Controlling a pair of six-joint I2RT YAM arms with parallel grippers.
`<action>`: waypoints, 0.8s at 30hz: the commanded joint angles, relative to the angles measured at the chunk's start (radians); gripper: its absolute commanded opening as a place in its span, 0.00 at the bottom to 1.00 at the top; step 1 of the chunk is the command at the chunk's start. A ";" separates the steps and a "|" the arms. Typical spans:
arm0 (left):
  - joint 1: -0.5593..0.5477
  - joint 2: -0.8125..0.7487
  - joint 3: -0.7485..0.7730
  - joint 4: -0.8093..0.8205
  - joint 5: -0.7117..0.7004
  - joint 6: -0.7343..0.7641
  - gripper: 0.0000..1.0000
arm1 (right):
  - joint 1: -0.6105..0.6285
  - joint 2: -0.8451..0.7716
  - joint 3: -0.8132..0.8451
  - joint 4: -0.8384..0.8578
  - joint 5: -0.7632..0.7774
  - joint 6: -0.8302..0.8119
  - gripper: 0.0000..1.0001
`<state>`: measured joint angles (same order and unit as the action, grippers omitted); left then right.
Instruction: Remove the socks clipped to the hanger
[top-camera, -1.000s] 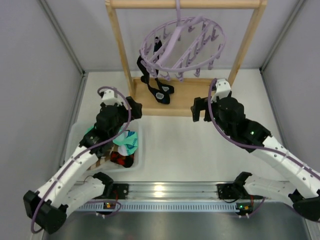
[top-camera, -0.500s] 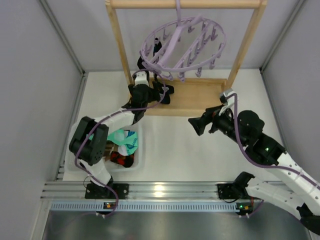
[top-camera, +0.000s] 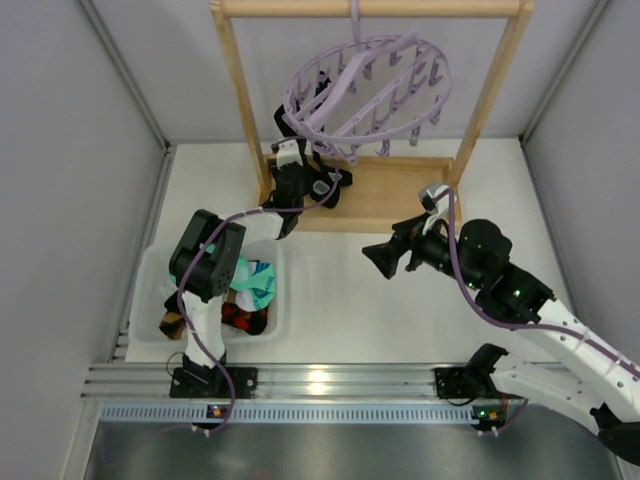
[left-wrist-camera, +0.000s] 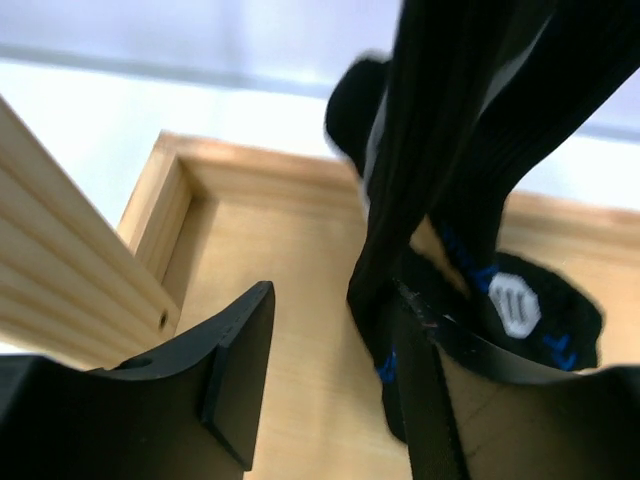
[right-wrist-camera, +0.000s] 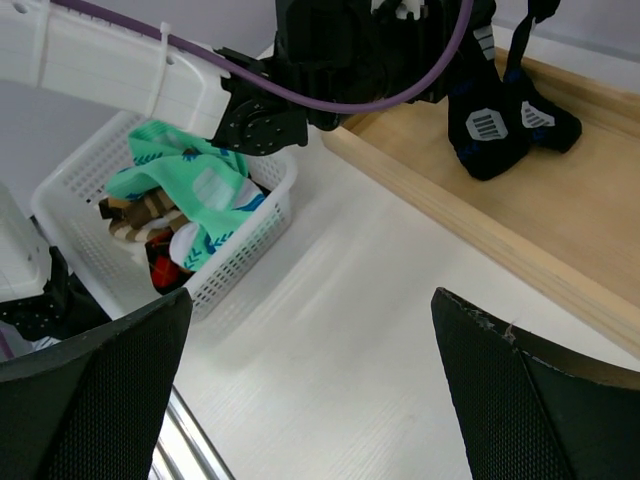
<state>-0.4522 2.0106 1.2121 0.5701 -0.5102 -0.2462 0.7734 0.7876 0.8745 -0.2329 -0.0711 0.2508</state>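
Note:
The lilac hanger (top-camera: 372, 88) hangs by its hook from the wooden rack. Two black socks (top-camera: 322, 182) with small white marks are clipped at the ring's left side, their toes resting on the rack's base. In the left wrist view the black socks (left-wrist-camera: 447, 150) hang just in front of the right finger (left-wrist-camera: 432, 400). My left gripper (left-wrist-camera: 330, 300) stands partly narrowed beside them, with a gap still showing at the left finger (left-wrist-camera: 235, 370). My right gripper (right-wrist-camera: 312, 300) is wide open over bare table, holding nothing. A mint-green sock (right-wrist-camera: 190, 185) lies in the basket.
A white basket (right-wrist-camera: 62, 195) at the left holds brown-patterned and red-black socks too. The light wooden rack (top-camera: 236, 90) stands on a low tray-like base (top-camera: 395, 195) with a raised front lip. Grey walls close in both sides.
My left arm came down to the black socks, and its jaws have narrowed. My right arm drew back toward the table's middle. The hanger ring has tilted slightly.

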 joint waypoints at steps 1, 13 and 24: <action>0.001 0.007 0.027 0.203 0.004 0.059 0.52 | -0.016 0.004 -0.008 0.096 -0.044 0.011 0.99; 0.003 0.083 0.035 0.346 0.053 0.111 0.08 | -0.016 -0.017 -0.025 0.099 -0.042 -0.001 1.00; -0.089 -0.214 -0.218 0.356 -0.014 0.076 0.00 | -0.016 -0.054 -0.031 0.109 -0.018 -0.002 0.99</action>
<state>-0.4999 1.9278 1.0325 0.8207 -0.4957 -0.1623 0.7734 0.7658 0.8417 -0.1898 -0.0967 0.2546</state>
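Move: The nearer black sock hangs just off the left fingertips, about 3 cm ahead and 2 cm to the right, its middle roughly 2 cm lower. The second black sock is some 7 cm ahead and 8 cm right; the frame's left post stands about 8 cm left and 2 cm ahead. From the idle right hand the nearer sock lies about 28 cm ahead, 20 cm left and 13 cm lower. Left fingers reach about 2 cm forward, pinch the nearer black sock shut, then draw back nearly 5 cm. ##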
